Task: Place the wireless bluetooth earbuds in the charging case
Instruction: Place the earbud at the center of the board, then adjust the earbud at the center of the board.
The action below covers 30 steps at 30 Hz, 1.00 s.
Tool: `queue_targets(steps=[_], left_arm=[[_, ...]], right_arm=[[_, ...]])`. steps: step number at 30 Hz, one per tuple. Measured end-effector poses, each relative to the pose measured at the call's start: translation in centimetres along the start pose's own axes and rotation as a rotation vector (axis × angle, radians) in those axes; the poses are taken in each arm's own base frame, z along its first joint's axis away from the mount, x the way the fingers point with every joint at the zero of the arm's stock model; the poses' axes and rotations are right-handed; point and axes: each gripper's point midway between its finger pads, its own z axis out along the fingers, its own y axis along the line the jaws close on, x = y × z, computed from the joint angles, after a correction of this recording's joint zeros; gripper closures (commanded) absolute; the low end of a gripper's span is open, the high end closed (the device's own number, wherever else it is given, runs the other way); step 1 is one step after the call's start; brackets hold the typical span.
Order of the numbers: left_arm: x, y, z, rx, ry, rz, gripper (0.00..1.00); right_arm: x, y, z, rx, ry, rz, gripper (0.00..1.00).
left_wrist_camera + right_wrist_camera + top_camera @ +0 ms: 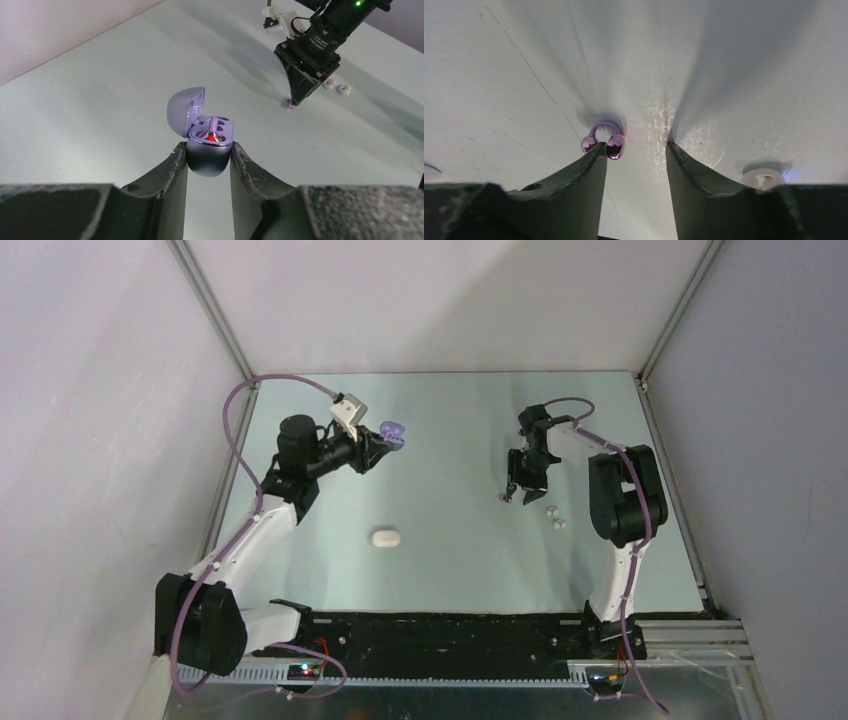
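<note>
My left gripper [207, 146] is shut on the base of an open purple charging case [210, 157] and holds it above the table, lid [184, 107] tipped back. A purple piece with a red light [212, 136] lies in its tray. In the top view the case [393, 428] is at the back left. My right gripper [635, 145] is open and down at the table. Its left fingertip [596, 152] touches a purple earbud [605, 140], which lies outside the gap. That bud also shows in the top view [505, 498]. Two white earbuds [551, 510] [560, 524] lie just right of that gripper [520, 496].
A closed white case [386, 537] lies on the table in the middle, nearer the arm bases. One white earbud [764, 177] sits right beside my right gripper's right finger. Grey walls enclose the table on three sides.
</note>
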Motion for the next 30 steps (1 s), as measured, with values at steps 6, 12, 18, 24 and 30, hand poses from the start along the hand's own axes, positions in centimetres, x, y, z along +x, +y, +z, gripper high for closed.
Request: queue_targets(steps=[6,12,18,24,30], left_arm=[[-0.5,0.1,-0.1,-0.001,-0.001,0.017,1.0],[-0.2,0.2,0.4,0.023,0.01,0.018,1.0],[1.2,-0.1,0.9,0.062,0.044,-0.011,1.0],[1.9,-0.5,0.7,0.084,0.076,-0.019,1.0],[2.4,-0.8,0.2,0.09,0.108,-0.015,1.0]], right_arm=[[-0.3,-0.1,-0.3,-0.055,0.01,0.015,0.44],[-1.0,1.7,-1.8,-0.252,-0.004,-0.079,0.36],[-1.2,5.4,-5.6,-0.396,-0.102,-0.341,0.02],[-2.8,6.4,-7.8,-0.466,-0.215,-0.671,0.01],[-5.5,5.6,-6.7,-0.488,-0.177,-0.853,0.17]])
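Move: The purple earbud lies on the board about 2 cm left of the right hand, level with it fore and aft and some 1 cm lower, right at the left fingertip. The white earbuds stand about 7 cm right of that hand and 3 cm nearer the base; the white case lies roughly 24 cm to its left and 7 cm back. From the left hand, the purple earbud is some 19 cm right, straight across, and about 23 cm below. With its fingers already parted beside the purple earbud, the right hand comes clear and lifts about 8 cm, first easing up and leftward, then reaching some 5 cm forward near the top, while the fingers spread from half to fully open. On the way the wrist turns roughly 50 degrees counter-clockwise and swings the fingers from nearly straight down to a clear lean to the left, while the left hand keeps its hold on the open purple case and sinks about 2 cm. ##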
